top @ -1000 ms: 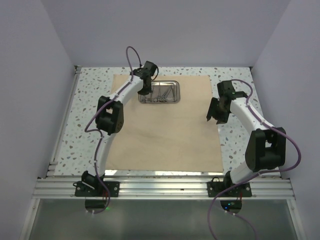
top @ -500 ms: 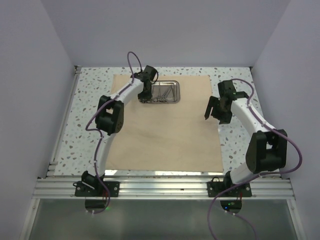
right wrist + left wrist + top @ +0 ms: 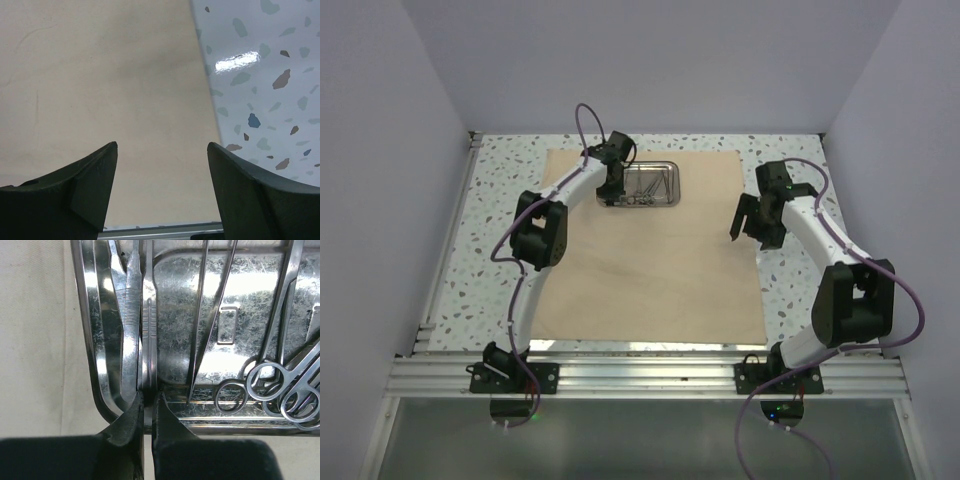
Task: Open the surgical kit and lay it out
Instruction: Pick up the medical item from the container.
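The surgical kit's tan cloth (image 3: 650, 260) lies spread flat on the table. Its shiny steel tray (image 3: 675, 190) sits at the cloth's far side. Inside lie a flat scalpel handle (image 3: 149, 325), ribbed tweezers (image 3: 129, 310) and ring-handled scissors (image 3: 265, 382). My left gripper (image 3: 611, 193) is at the tray's left end. In the left wrist view, the left gripper (image 3: 148, 395) is shut on the near end of the scalpel handle. My right gripper (image 3: 748, 228) hovers open over the cloth's right edge (image 3: 100, 75), and the right gripper (image 3: 162, 145) has nothing between its fingers.
The speckled tabletop (image 3: 260, 75) shows to the right of the cloth and round its other sides. White walls close in the left, back and right. An aluminium rail (image 3: 650, 375) runs along the near edge by the arm bases.
The left gripper shifted slightly along the tray's left end and sits closed on the scalpel handle. The right gripper's fingers spread wider and rose a little.
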### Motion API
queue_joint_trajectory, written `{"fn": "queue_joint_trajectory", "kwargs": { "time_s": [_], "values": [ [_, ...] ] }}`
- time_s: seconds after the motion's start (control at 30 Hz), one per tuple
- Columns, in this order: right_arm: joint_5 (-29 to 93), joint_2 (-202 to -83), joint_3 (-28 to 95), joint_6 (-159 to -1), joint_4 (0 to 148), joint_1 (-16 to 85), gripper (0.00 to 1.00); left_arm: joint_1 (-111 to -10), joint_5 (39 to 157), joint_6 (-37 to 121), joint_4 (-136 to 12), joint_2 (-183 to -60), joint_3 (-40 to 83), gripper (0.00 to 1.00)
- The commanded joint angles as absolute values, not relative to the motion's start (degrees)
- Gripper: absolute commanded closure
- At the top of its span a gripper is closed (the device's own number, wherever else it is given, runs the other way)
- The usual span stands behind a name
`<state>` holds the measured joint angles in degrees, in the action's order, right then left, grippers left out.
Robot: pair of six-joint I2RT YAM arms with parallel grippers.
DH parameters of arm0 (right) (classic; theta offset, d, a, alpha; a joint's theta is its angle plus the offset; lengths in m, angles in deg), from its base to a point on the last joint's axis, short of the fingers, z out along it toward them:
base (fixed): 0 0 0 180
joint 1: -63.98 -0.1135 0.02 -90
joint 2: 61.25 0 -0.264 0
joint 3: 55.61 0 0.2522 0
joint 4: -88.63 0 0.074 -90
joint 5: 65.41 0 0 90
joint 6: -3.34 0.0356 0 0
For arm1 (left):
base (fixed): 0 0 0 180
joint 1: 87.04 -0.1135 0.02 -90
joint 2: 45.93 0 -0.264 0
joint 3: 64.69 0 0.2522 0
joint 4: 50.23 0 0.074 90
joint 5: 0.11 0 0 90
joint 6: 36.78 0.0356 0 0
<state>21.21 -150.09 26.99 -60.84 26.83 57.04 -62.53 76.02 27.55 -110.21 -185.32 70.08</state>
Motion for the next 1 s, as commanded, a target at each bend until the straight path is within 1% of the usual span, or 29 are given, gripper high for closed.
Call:
{"fn": "queue_joint_trajectory", "kwargs": {
  "time_s": [0.0, 0.23, 0.33, 0.43, 0.47, 0.53, 0.63, 0.67, 0.73, 0.77, 0.8, 0.83, 0.87, 0.97],
  "values": [
    [20.4, -149.7, 28.2, -61.3, 26.0, 57.3, 0.23, -62.6, 77.6, 28.3, -110.0, -186.5, 69.4, 1.00],
    [21.0, -149.6, 28.3, -60.9, 25.8, 57.3, 0.23, -63.1, 77.0, 28.5, -110.2, -183.3, 71.3, 1.00],
    [21.2, -148.8, 28.3, -60.6, 25.6, 57.2, 0.22, -63.1, 75.9, 28.7, -110.1, -180.8, 71.6, 1.00],
    [21.2, -147.6, 28.5, -60.3, 24.9, 57.2, 0.11, -63.1, 74.2, 28.3, -110.3, -177.2, 70.7, 1.00],
    [21.0, -147.2, 28.5, -60.0, 24.8, 57.2, 0.02, -63.0, 73.4, 27.7, -110.4, -175.0, 70.2, 1.00],
    [21.0, -146.0, 28.1, -59.4, 24.5, 57.2, 0.02, -63.0, 72.6, 26.9, -110.8, -171.3, 68.1, 1.00],
    [20.7, -145.0, 27.1, -58.5, 25.3, 57.3, 0.02, -62.9, 72.1, 25.4, -110.5, -166.6, 61.9, 1.00],
    [21.0, -144.7, 27.0, -58.4, 25.5, 57.3, 0.02, -62.8, 72.0, 24.8, -109.9, -162.9, 59.7, 1.00],
    [20.7, -144.4, 27.1, -58.4, 25.3, 57.3, 0.02, -62.6, 71.7, 24.3, -108.6, -158.6, 51.3, 1.00],
    [20.0, -144.1, 27.5, -58.4, 24.6, 57.2, 0.02, -62.6, 72.0, 23.9, -107.2, -154.3, 48.1, 1.00],
    [19.8, -143.8, 28.0, -58.4, 24.5, 57.2, 0.02, -62.5, 72.3, 23.7, -106.2, -152.0, 41.4, 1.00],
    [19.6, -143.3, 28.2, -58.4, 24.4, 57.2, 0.02, -62.4, 72.7, 23.5, -105.2, -147.8, 37.8, 1.00],
    [19.3, -142.3, 28.3, -58.2, 24.4, 57.2, 0.02, -62.4, 74.2, 22.8, -103.0, -145.9, 30.8, 1.00],
    [19.2, -141.1, 28.5, -57.0, 23.0, 57.1, 0.01, -60.9, 77.1, 21.2, -99.2, -139.1, 21.3, 1.00]
  ]
}}
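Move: The left gripper is already shut on the medical item, a slim steel handle reaching ahead in the container. The place to bring it is the bare cloth about 15 cm back and 6 cm left, a centimetre or so lower. The container's middle is roughly 5 cm ahead, 8 cm right; the tweezers 6 cm ahead, 2 cm left; the scissors 4 cm ahead, 11 cm right. From the right hand, that cloth lies some 42 cm left, 4 cm ahead and 11 cm below. Keep the left fingers pinched on the near end of the handle and lift it out of the container, first nearly straight up, then sweep back towards yourself and somewhat left over the bare cloth, ending about 12 cm back and 11 cm higher. Meanwhile raise the right hand some 3 cm and open its fingers wider, touching nothing. ##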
